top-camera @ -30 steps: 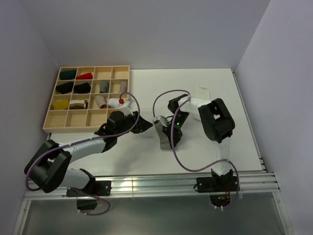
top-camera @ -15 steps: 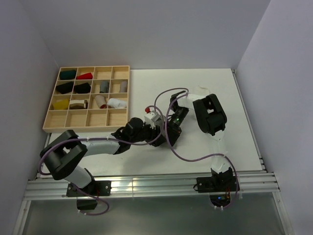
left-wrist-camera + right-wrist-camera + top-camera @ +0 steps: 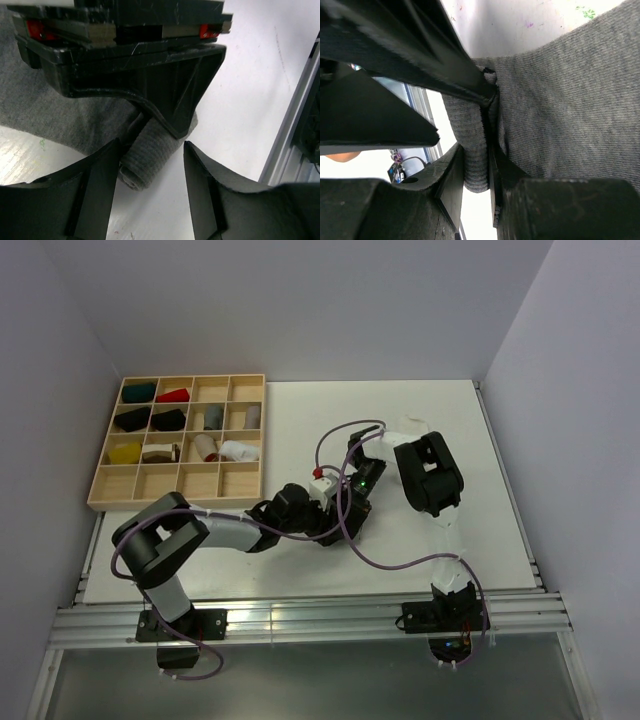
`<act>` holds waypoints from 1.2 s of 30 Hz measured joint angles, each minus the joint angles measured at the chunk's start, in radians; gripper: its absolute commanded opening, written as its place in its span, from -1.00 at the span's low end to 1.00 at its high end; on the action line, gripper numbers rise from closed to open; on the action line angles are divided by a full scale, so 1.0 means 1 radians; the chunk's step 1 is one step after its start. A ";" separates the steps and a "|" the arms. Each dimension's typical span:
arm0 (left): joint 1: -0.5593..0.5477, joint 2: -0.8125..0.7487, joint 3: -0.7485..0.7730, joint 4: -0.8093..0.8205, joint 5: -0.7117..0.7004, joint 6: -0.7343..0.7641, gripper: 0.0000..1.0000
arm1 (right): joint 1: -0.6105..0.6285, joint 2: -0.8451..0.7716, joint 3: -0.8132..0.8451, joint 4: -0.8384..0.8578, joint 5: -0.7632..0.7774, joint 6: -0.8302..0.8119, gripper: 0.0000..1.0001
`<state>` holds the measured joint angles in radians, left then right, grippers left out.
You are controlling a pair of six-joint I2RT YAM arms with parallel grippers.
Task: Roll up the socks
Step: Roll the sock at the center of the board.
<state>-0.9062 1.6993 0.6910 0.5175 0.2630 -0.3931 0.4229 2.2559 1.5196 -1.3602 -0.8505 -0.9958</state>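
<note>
The grey sock [image 3: 50,110] lies flat on the white table with one end wound into a tight roll [image 3: 150,160]. My right gripper [image 3: 477,155] is shut on that roll [image 3: 477,170], which its fingers [image 3: 451,172] squeeze from both sides. My left gripper [image 3: 151,146] stands open around the roll's free end, and only its left finger [image 3: 100,180] is close to the fabric. In the top view both grippers [image 3: 335,518] [image 3: 348,508] meet at the table's centre and hide the grey sock. The white sock [image 3: 412,427] lies behind the right arm.
A wooden compartment tray [image 3: 110,498] at the back left holds several small cloth bundles. A metal rail [image 3: 300,615] runs along the table's near edge, close to the left gripper's right side [image 3: 295,125]. Walls enclose the table on three sides.
My left arm has swung from the tray to the table's centre, and its jaws have opened around the roll. The right gripper has kept its hold in place.
</note>
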 measured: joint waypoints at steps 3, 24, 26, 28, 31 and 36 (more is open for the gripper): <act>-0.001 0.017 0.001 0.002 0.000 0.010 0.09 | 0.000 0.000 0.000 0.001 0.000 0.008 -0.52; 0.007 0.105 -0.090 0.275 0.035 -0.187 -0.99 | -0.011 -0.133 -0.116 0.145 0.031 0.166 0.03; 0.016 0.116 -0.105 0.317 0.055 -0.222 -0.99 | -0.019 -0.159 -0.124 0.168 0.029 0.172 0.03; 0.033 0.127 -0.128 0.362 0.087 -0.260 -0.99 | -0.035 -0.189 -0.135 0.191 0.023 0.179 0.03; 0.061 0.149 -0.157 0.431 0.151 -0.323 -0.99 | -0.074 -0.251 -0.159 0.225 0.015 0.195 0.02; 0.121 0.185 -0.190 0.509 0.249 -0.436 -0.99 | -0.136 -0.402 -0.249 0.328 0.024 0.224 0.03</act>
<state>-0.7853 1.8839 0.5014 1.0267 0.5125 -0.8288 0.2867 1.8538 1.2709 -1.0317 -0.8268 -0.7719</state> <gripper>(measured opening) 0.065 0.511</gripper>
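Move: The rolled end of the sock sits between the left hand's open fingers, level fore and aft, about 2 cm to its right and 2 cm below. The right hand still pinches that roll, whose middle is some 2 cm to its left at its own height. The flat sock's middle lies about 5 cm ahead of the left hand, 1 cm left and 4 cm below. Left hand sinks 1.5 cm, pinches the roll, tilts; right lets go, rises about 5 cm and goes forward. ##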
